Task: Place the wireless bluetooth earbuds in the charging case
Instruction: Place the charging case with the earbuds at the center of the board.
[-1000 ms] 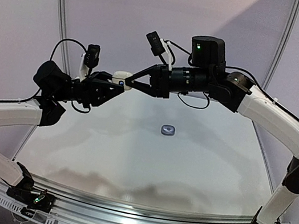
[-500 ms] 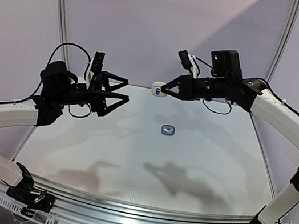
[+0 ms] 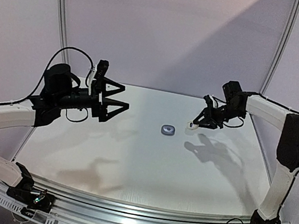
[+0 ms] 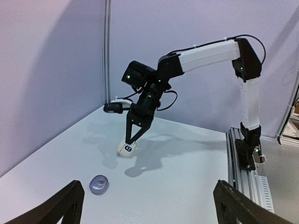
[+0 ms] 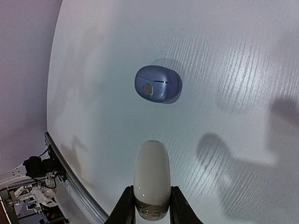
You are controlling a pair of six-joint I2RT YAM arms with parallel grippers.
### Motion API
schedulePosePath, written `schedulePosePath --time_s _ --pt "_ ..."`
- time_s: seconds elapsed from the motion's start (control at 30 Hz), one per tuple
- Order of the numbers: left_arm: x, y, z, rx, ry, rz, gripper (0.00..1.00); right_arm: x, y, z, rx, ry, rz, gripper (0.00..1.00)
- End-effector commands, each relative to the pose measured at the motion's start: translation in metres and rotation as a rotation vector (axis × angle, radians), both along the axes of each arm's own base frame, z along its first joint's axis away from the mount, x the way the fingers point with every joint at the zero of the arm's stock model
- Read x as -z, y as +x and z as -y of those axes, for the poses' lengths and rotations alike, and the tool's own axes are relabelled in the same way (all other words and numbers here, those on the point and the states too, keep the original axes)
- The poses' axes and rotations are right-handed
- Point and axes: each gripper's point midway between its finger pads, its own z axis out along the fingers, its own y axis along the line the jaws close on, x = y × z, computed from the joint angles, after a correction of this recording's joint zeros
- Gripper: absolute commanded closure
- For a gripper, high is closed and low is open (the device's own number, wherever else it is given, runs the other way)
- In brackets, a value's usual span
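My right gripper [image 3: 195,124] is shut on a white pebble-shaped charging case [image 3: 192,126] and holds it a little above the table, just right of a blue-grey case [image 3: 168,129] that lies on the tabletop. The right wrist view shows the white case [image 5: 152,176] pinched at its near end between my fingers [image 5: 126,205], with the blue-grey case [image 5: 158,84] beyond it. My left gripper [image 3: 125,97] hangs open and empty over the left of the table. From its wrist the white case [image 4: 126,148] shows a small dark blue mark. No earbuds are in view.
The white tabletop [image 3: 129,160] is backed by lilac walls. An aluminium rail [image 3: 137,214] with both arm bases runs along the near edge. In the left wrist view the right arm [image 4: 210,51] arches over the table's far side above its base rail [image 4: 247,154].
The left gripper opened and let go of the white case. The right arm carried the case right and down, close to the blue-grey case.
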Motion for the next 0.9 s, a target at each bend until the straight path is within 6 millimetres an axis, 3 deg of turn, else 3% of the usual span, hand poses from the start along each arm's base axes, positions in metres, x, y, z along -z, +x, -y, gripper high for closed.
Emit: schedulePosePath --time_s 0.0,0.17,0.33,0.73,0.8,0.87 --pt "0.009 -0.005 0.002 0.008 0.035 -0.003 0.01 0.033 0.011 -0.008 -0.066 0.038 -0.086 1.00" --pt "0.009 -0.005 0.002 0.009 0.043 0.004 0.01 0.056 0.038 -0.007 -0.038 0.066 -0.127 1.00" --pt "0.012 -0.003 0.003 0.008 0.049 0.001 0.01 0.083 0.056 0.010 0.021 0.086 -0.188 1.00" --pt "0.012 0.001 0.003 0.000 0.052 0.008 0.01 0.119 0.048 0.010 -0.044 0.112 -0.311 0.99" --pt "0.014 0.002 0.003 -0.002 0.054 0.006 0.01 0.123 0.049 0.014 -0.033 0.096 -0.315 0.91" --pt "0.014 0.002 0.003 -0.003 0.055 0.006 0.01 0.125 0.051 0.017 -0.027 0.071 -0.309 0.75"
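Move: The right hand, already pinching the white charging case, has its spot on the board about 6 cm ahead, level with it left to right, and some 12 cm below. The purple case lies about 6 cm ahead and 8 cm to the right hand's left, equally low. From the open, idle left hand that spot is roughly 17 cm ahead, 23 cm right and 29 cm down. Keeping its pinch, the right hand lowers the white case about 10 cm and forward, down beside the purple case. ##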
